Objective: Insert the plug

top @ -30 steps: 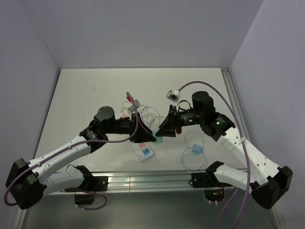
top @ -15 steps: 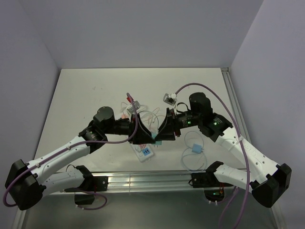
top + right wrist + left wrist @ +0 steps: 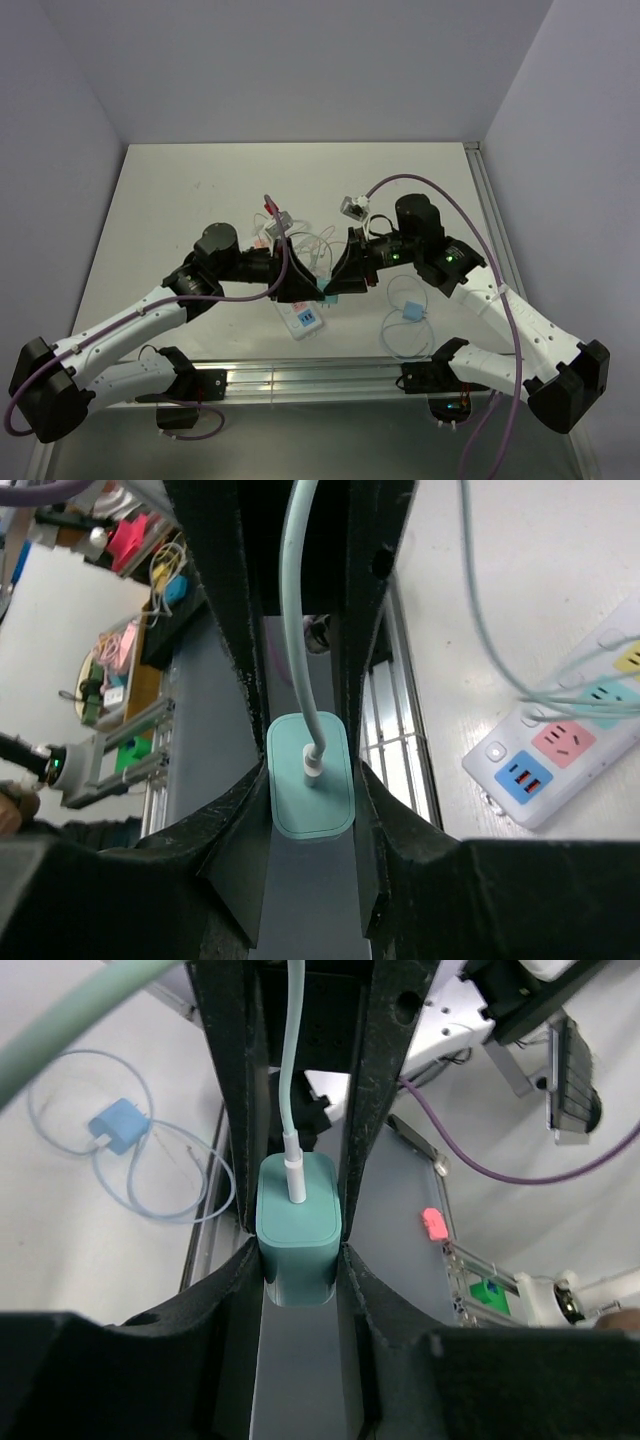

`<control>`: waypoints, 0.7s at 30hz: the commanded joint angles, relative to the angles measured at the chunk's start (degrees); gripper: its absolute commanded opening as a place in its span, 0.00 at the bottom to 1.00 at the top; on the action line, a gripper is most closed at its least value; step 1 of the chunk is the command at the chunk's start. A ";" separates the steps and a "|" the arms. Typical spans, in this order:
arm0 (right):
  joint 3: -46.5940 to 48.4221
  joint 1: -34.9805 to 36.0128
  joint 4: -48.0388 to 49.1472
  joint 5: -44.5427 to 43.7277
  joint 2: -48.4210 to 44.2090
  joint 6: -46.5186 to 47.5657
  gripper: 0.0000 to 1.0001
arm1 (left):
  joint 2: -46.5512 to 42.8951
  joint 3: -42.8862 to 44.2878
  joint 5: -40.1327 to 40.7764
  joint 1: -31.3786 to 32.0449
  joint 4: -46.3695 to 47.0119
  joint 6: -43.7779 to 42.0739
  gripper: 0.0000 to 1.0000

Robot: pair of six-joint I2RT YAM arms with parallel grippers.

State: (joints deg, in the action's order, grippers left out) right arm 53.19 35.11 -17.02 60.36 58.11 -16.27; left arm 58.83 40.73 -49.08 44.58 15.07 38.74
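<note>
The teal plug [image 3: 331, 291] with its pale cable hangs well above the table between the two arms, over the white power strip [image 3: 303, 318]. In the left wrist view my left gripper [image 3: 300, 1265] is shut on the plug [image 3: 298, 1222], its pads pressing both lower sides. Seen from the right wrist, my right gripper [image 3: 311, 780] is also shut on the plug [image 3: 310, 810], clamped from the opposite end. The two grippers meet nose to nose [image 3: 322, 283]. The strip [image 3: 560, 750] shows coloured sockets, lying flat below and to the side.
A blue plug [image 3: 412, 311] with a looped thin cable lies on the table to the right. Pale cables [image 3: 272, 222] sit behind the left gripper. An aluminium rail [image 3: 300, 378] runs along the table's near edge.
My right gripper has moved left and slightly down to meet the left one and has closed on the teal plug. The left gripper has kept its hold, nearly still.
</note>
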 commanded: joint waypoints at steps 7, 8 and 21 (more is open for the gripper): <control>9.56 -3.72 -8.19 -38.53 3.32 -8.40 0.00 | -3.10 8.84 41.83 -1.59 -22.35 0.36 0.55; 10.87 -6.26 -8.38 -40.47 3.59 -8.95 0.00 | -3.54 9.01 44.57 -2.12 -23.58 1.07 0.57; 30.75 -14.81 -9.55 -60.91 16.85 -8.50 0.00 | -6.62 4.45 73.15 -6.08 -36.69 11.61 0.57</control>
State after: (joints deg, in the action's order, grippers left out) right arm 81.97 20.10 -29.78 1.23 72.82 -23.49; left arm 54.04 46.04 15.84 39.29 -19.27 46.48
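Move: Nearly meeting in mid-air, both hands already grip the teal plug, which sits at their fingertips. From the left hand, the middle of the power strip lies some 22 cm ahead, 8 cm left and 26 cm down; the orange plug at its far end is about 33 cm ahead and 14 cm left. From the right hand, that strip middle is roughly 22 cm ahead and 10 cm left, the white plug 24 cm ahead and 3 cm left, the blue plug 14 cm ahead and 20 cm right. Opening its fingers, the left hand lets go of the teal plug and swings forward about 15 cm and left 13 cm, sinking late towards the orange plug, fingers turning some 70 degrees counter-clockwise to point ahead. The right keeps its grip and sweeps forward 25 cm, then also right and finally up, turning as far clockwise. ##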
